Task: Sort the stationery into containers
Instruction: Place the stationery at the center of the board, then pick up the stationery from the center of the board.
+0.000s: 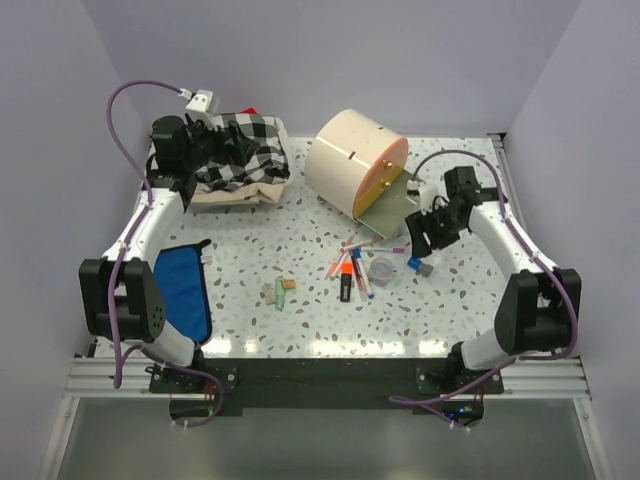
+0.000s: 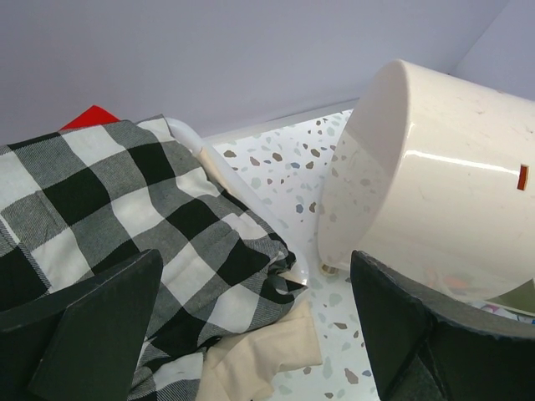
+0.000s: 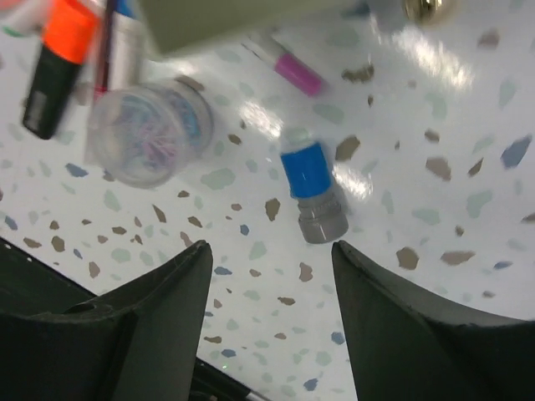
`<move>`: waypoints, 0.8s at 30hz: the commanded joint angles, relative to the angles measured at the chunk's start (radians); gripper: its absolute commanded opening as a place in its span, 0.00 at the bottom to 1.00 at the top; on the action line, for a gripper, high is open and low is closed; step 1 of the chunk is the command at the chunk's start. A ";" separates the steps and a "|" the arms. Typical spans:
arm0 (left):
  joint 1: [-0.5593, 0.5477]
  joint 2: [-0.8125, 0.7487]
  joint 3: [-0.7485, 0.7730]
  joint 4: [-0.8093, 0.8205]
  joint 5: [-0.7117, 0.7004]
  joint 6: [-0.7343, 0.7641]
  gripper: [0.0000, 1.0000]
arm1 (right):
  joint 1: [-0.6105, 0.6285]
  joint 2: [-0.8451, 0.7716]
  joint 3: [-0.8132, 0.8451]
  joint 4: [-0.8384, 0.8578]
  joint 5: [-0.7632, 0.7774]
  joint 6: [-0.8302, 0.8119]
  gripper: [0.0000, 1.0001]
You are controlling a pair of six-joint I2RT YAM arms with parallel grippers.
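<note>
The cream drum cabinet (image 1: 345,160) lies at the back centre, its orange front (image 1: 385,172) facing right with one drawer (image 1: 388,205) pulled out. Pens (image 1: 357,262), an orange highlighter (image 1: 346,278) and a clear pot (image 1: 382,269) lie in front of it, with erasers (image 1: 277,292) further left. My right gripper (image 3: 272,251) is open just above the table, nothing between its fingers. A small blue-and-grey piece (image 3: 311,188) lies just ahead of its tips, beside the pot (image 3: 150,132). My left gripper (image 2: 255,326) hangs wide open over the checked cloth (image 2: 125,217), holding nothing.
The checked cloth pile (image 1: 240,150) sits on a beige cloth (image 1: 235,195) at the back left, with something red (image 2: 94,115) behind it. A blue pouch (image 1: 185,285) lies near the left arm. The open drawer's edge shows at the top of the right gripper's view.
</note>
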State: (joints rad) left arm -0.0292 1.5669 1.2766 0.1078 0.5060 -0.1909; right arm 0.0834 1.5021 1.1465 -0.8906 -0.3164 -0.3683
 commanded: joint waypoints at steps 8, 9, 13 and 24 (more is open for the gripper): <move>0.029 -0.030 0.176 -0.101 -0.050 0.065 1.00 | 0.487 0.018 0.297 -0.099 -0.081 -0.677 0.61; 0.029 -0.033 0.172 -0.106 -0.066 0.062 1.00 | 0.536 0.061 0.318 -0.088 -0.067 -0.704 0.61; 0.095 -0.053 0.126 -0.136 -0.128 0.021 1.00 | 0.622 0.233 0.441 0.008 -0.059 -0.820 0.60; 0.114 -0.159 0.017 -0.026 -0.164 -0.013 1.00 | 0.719 0.461 0.466 0.245 -0.257 -0.764 0.63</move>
State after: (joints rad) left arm 0.0784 1.4776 1.3052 0.0055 0.3637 -0.1852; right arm 0.7818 1.9751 1.6142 -0.7788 -0.4725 -1.1374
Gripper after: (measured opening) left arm 0.997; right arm 0.634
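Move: The small yellow block beside the green tube lies some 36 cm to the left of my right hand, about 5 cm nearer my base and 7 cm lower; the green tube is about 3 cm left of the block and 2 cm nearer still. On the way, the clear cup stands about 12 cm left and 3 cm back, the black-and-orange marker about 22 cm left and 6 cm back. From my left hand, the block is roughly 13 cm right, 24 cm back and 25 cm down. I swing my empty right hand about 29 cm left, arcing some 10 cm up and over the cup and pens, then down to near its starting height, short of the yellow block and green tube. Its wrist turns some 80 degrees counter-clockwise with the fingers still part-open. My wide-open left hand lifts about 5 cm, then swings 7 cm left, sinking a little and turning slightly counter-clockwise. ##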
